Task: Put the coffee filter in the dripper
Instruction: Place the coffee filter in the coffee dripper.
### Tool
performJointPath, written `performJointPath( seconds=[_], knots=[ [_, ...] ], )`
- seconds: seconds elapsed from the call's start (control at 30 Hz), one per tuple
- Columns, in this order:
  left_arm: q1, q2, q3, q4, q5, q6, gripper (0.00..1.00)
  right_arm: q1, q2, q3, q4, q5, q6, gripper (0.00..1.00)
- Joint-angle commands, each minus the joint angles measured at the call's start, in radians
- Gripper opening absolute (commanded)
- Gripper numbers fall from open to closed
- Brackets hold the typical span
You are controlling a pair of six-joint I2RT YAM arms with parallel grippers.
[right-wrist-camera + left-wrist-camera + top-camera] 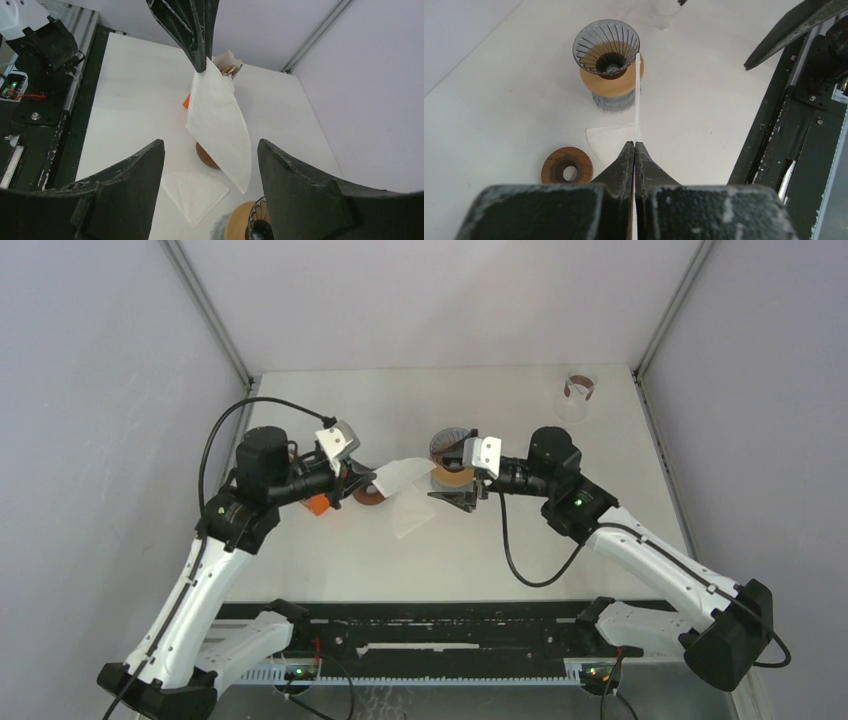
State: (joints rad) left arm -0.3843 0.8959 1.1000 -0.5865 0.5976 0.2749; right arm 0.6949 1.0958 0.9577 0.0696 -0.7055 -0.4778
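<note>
The dripper [452, 452] is a ribbed glass cone with a wooden collar, standing upright mid-table. It also shows in the left wrist view [606, 50]. My left gripper [362, 477] is shut on a white paper coffee filter [405, 475] and holds it in the air just left of the dripper. The left wrist view shows the filter edge-on [638, 95] between the closed fingers [634, 145]. My right gripper [446, 478] is open and empty, high above the dripper. In the right wrist view [210, 147] the held filter [220, 120] hangs ahead of it, with the dripper [247, 225] low between its fingers.
A second filter [412, 520] lies flat on the table below the held one. A wooden ring [370, 496] and an orange object [318, 504] lie under the left gripper. A clear glass cup [578, 395] stands at the back right.
</note>
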Motion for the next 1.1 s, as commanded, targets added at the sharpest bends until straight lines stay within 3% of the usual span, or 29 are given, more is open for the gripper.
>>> performJointPath(
  seconds=[0.0,0.23,0.57,0.8,1.07],
  knots=[
    [-0.025,0.0,0.063,0.008,-0.009,0.027,0.0,0.027,0.037,0.054,0.021,-0.038,-0.06,0.75],
    [-0.056,0.016,0.06,0.007,-0.008,0.017,0.0,0.071,0.11,0.103,0.033,0.024,-0.131,0.65],
    [-0.067,0.008,0.057,0.008,0.016,0.024,0.0,0.056,0.203,0.16,-0.062,0.025,-0.172,0.65],
    [-0.067,-0.006,0.049,0.008,0.026,0.033,0.0,0.041,0.226,0.161,-0.12,0.006,-0.163,0.58],
    [-0.067,-0.013,0.037,0.008,0.044,0.049,0.0,0.026,0.202,0.161,-0.197,-0.027,-0.169,0.34]
  ],
)
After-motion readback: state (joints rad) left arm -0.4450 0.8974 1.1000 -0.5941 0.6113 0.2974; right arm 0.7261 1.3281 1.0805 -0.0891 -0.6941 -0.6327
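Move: The held coffee filter hangs off the left fingertips, its middle about 6 cm to the right of that hand, 1 cm ahead and 3 cm lower; the dripper is roughly 16 cm right, 9 cm ahead and 13 cm below. From the right hand, the held filter's middle lies 6 cm left, 1 cm ahead and 4 cm down; the dripper 4 cm right, 9 cm ahead, 13 cm down; a loose filter 5 cm left, 5 cm ahead, 25 cm down. The filter's free end is met by the right hand, which goes left about 4 cm towards it, easing forward, then sinks so that it ends some 6 cm lower, fingertips tipping down about 10 degrees. The right fingers close to roughly half their gap around the paper; contact can't be made out. The left hand keeps its pinch, shifting slightly right and back. ##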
